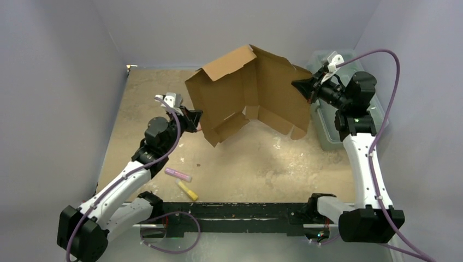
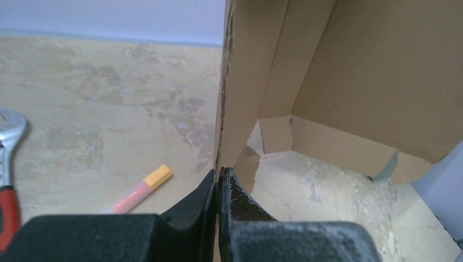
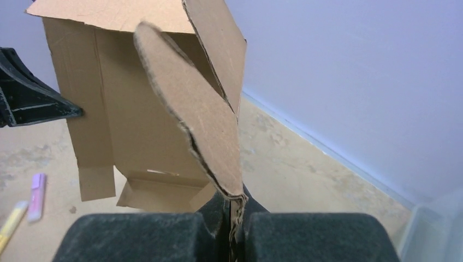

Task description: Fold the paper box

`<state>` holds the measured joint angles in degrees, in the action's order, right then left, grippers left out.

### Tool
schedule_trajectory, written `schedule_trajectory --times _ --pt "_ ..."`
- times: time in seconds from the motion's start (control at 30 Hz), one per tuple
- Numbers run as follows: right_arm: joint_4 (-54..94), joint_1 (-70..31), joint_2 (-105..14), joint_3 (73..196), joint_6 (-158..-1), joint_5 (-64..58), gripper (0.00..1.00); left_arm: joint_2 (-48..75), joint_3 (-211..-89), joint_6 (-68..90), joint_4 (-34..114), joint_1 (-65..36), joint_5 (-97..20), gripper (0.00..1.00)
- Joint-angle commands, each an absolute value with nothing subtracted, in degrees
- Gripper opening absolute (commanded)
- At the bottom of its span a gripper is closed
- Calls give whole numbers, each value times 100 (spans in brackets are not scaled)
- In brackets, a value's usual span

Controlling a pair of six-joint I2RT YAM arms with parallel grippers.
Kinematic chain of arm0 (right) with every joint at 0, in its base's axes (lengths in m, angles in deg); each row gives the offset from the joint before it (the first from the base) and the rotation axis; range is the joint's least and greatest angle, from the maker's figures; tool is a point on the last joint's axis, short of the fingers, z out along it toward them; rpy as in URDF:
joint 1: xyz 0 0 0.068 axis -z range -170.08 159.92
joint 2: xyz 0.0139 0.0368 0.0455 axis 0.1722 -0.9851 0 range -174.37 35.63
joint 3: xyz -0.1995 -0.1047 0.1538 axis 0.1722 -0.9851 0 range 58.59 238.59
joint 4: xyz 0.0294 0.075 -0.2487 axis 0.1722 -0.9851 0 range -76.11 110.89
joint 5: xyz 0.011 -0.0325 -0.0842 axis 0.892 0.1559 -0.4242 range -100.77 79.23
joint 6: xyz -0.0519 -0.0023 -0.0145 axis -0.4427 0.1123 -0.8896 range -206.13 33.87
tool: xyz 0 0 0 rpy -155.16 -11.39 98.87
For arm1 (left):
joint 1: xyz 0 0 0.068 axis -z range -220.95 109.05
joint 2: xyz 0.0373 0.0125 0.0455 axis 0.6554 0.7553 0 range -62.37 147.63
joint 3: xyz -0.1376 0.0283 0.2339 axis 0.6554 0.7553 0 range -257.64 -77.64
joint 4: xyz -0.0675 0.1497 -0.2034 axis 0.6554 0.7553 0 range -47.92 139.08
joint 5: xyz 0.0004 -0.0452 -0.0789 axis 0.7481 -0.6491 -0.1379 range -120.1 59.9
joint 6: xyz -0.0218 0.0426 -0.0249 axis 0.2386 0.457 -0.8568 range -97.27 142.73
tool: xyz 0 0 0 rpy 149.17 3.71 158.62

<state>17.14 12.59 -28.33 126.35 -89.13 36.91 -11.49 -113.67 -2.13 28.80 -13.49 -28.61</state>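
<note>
The brown cardboard paper box [image 1: 245,95] hangs above the table, unfolded and bent into a V, its flaps [image 1: 226,128] dangling. My left gripper [image 1: 195,117] is shut on its left edge; in the left wrist view the cardboard edge [image 2: 222,125] runs straight down between the closed fingertips [image 2: 219,177]. My right gripper [image 1: 301,87] is shut on the box's right side, and the right wrist view shows a rounded tab [image 3: 202,114] pinched between its fingers [image 3: 233,204]. The left gripper's fingers [image 3: 33,101] show at the far left of that view.
A pale-green plastic bin [image 1: 333,123] stands at the right behind the right arm. A pink marker [image 1: 178,174] and a yellow marker [image 1: 187,190] lie on the table near the left arm. An adjustable wrench with a red handle shows in the left wrist view. Walls enclose the table.
</note>
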Motion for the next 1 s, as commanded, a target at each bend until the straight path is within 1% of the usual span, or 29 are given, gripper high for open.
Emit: schedule_trajectory --times 0.0,0.13,0.27,0.4,0.63,0.8,0.97 --pt "838 1273 -2660 13051 -9636 3279 0 -660 -11162 -625 1820 -1335 -3312 0" --pt "614 1273 -2566 12957 -9772 2961 0 -145 -11184 -934 1513 -1336 -3625 0" --pt "637 1265 -2716 12939 -9865 2583 0 324 -11306 -1043 1385 -1335 -3746 0" --pt "1022 1242 -3147 13038 -9707 2579 0 631 -11563 -726 1531 -1335 -3535 0" --pt "1451 1042 -3849 13224 -9546 2546 0 1124 -11590 -99 1446 -1424 -3142 0" --pt "1669 835 -3996 13266 -9526 2467 0 1333 -11672 246 1375 -1569 -3041 0" --pt "1552 831 -3992 13532 -9535 2502 0 1291 -11925 245 1419 -1660 -3338 0"
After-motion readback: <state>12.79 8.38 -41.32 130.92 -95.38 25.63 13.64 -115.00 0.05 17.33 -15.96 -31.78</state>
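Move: My two hands still pinch opposite side edges of the paper box. Its middle is about 15 cm right and 9 cm ahead of my left hand, and about 10 cm left and 5 cm ahead of my right. The bare table under it lies some 25 cm below my left hand and 36 cm below my right. From my left hand the orange highlighter is about 8 cm ahead and 2 cm left, down on the table; the clear bin stands about 15 cm ahead and 27 cm right of my right hand. I lower the box towards the table between both shut grippers. My left hand sinks about 10 cm, veering right at first and then working forward about 6 cm while easing back left. My right hand drifts slightly right, then pushes forward and down, about 6 cm each, coming back left. Both tip roughly 10 degrees fingers-down and keep their pinch. ##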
